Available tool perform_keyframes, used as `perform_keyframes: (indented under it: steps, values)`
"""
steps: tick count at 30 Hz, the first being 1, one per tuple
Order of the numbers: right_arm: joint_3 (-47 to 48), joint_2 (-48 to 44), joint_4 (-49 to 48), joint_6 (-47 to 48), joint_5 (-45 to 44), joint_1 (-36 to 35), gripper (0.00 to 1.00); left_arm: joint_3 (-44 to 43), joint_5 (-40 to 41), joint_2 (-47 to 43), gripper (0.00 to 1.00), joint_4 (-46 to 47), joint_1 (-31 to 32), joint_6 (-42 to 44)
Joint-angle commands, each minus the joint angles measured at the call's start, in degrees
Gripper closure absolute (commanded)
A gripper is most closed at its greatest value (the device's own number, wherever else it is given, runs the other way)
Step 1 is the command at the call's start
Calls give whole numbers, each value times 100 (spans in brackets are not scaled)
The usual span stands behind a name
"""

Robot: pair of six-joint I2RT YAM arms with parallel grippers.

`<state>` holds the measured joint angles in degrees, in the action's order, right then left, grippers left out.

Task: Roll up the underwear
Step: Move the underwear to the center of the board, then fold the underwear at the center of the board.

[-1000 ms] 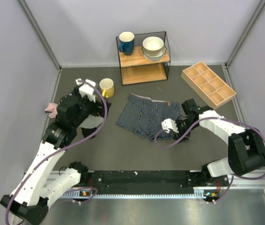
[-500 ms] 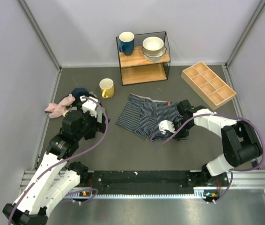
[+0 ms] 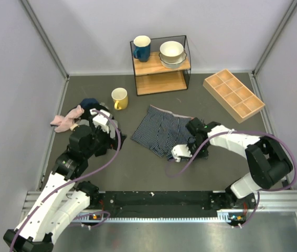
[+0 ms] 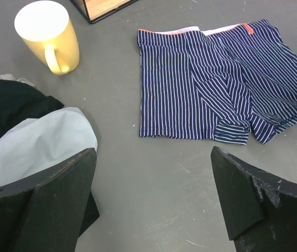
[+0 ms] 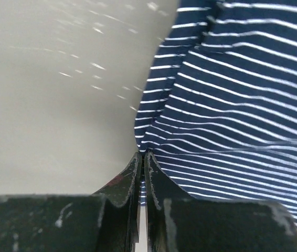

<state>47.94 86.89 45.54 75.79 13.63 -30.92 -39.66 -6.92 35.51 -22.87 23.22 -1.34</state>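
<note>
The underwear (image 3: 161,130), navy with thin white stripes, lies flat in the middle of the table; its right side is slightly bunched. It also shows in the left wrist view (image 4: 206,89) and fills the right wrist view (image 5: 237,100). My right gripper (image 3: 193,127) sits at the underwear's right edge, shut on the striped fabric (image 5: 142,155). The left gripper (image 3: 113,137) hovers left of the underwear and is open (image 4: 154,199), with bare table between its fingers.
A yellow mug (image 3: 119,98) stands behind the left gripper. Pink cloth (image 3: 63,121) and a grey and dark cloth pile (image 4: 38,139) lie at the left. At the back are a shelf (image 3: 161,65) with a blue mug and bowls, and a wooden divided tray (image 3: 233,94).
My right gripper closed on the underwear's right edge. The left arm drew back from the cloth pile toward the near side.
</note>
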Motion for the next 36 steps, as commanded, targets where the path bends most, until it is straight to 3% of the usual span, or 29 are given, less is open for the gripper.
perform_keyframes:
  steps: [1, 5, 8, 11, 12, 15, 21, 27, 32, 36]
  values:
    - [-347, 12, 1272, -371, 166, -765, 100, 55, -301, 0, 4, 336, -20, -85]
    - [-260, 12, 1466, -836, 709, -1468, 100, 64, -468, 88, 4, 336, -20, -120]
    - [12, -84, 1677, -1101, 1105, -1549, 96, 55, -573, 158, 5, 336, -20, -147]
    - [416, -321, 1739, -1417, 1194, -1505, 82, 64, -670, 220, 5, 345, -20, -173]
    - [566, -374, 1756, -1453, 1299, -1305, 74, 64, -705, 246, 5, 336, -20, -182]
    - [1242, -515, 1757, -1541, 2212, -516, 63, 55, -916, 404, 6, 336, -20, -200]
    - [2061, -279, 1388, -2305, 3795, 550, 49, -33, -1514, 1098, 7, 389, -20, -349]
    - [2272, -199, 1309, -2762, 3946, 1131, 46, -682, -2207, 2749, 17, 354, -20, -647]
    - [2035, -269, 782, -3377, 3859, 1325, 45, -1754, -2437, 4498, 25, 328, -20, -762]
    - [2017, -339, 597, -3623, 3682, 1334, 45, -2826, -2595, 5790, 32, -217, -20, -499]
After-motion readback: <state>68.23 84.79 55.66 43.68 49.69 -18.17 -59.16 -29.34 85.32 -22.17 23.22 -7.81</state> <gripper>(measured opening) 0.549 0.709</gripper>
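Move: The right hand still pinches the near right edge of the underwear; the bare board for that edge lies about 10 cm back and 2 cm left. The underwear's middle is some 8 cm ahead, 13 cm left; the wooden tray about 21 cm ahead, 12 cm right. From the left hand, the underwear's middle lies 4 cm ahead, 19 cm right and 22 cm below; the yellow mug 14 cm straight ahead, the grey cloth 4 cm ahead, 9 cm left. Right hand drags pinched underwear edge back 10 cm, lets go, rises forward; left descends rightward towards the underwear. ##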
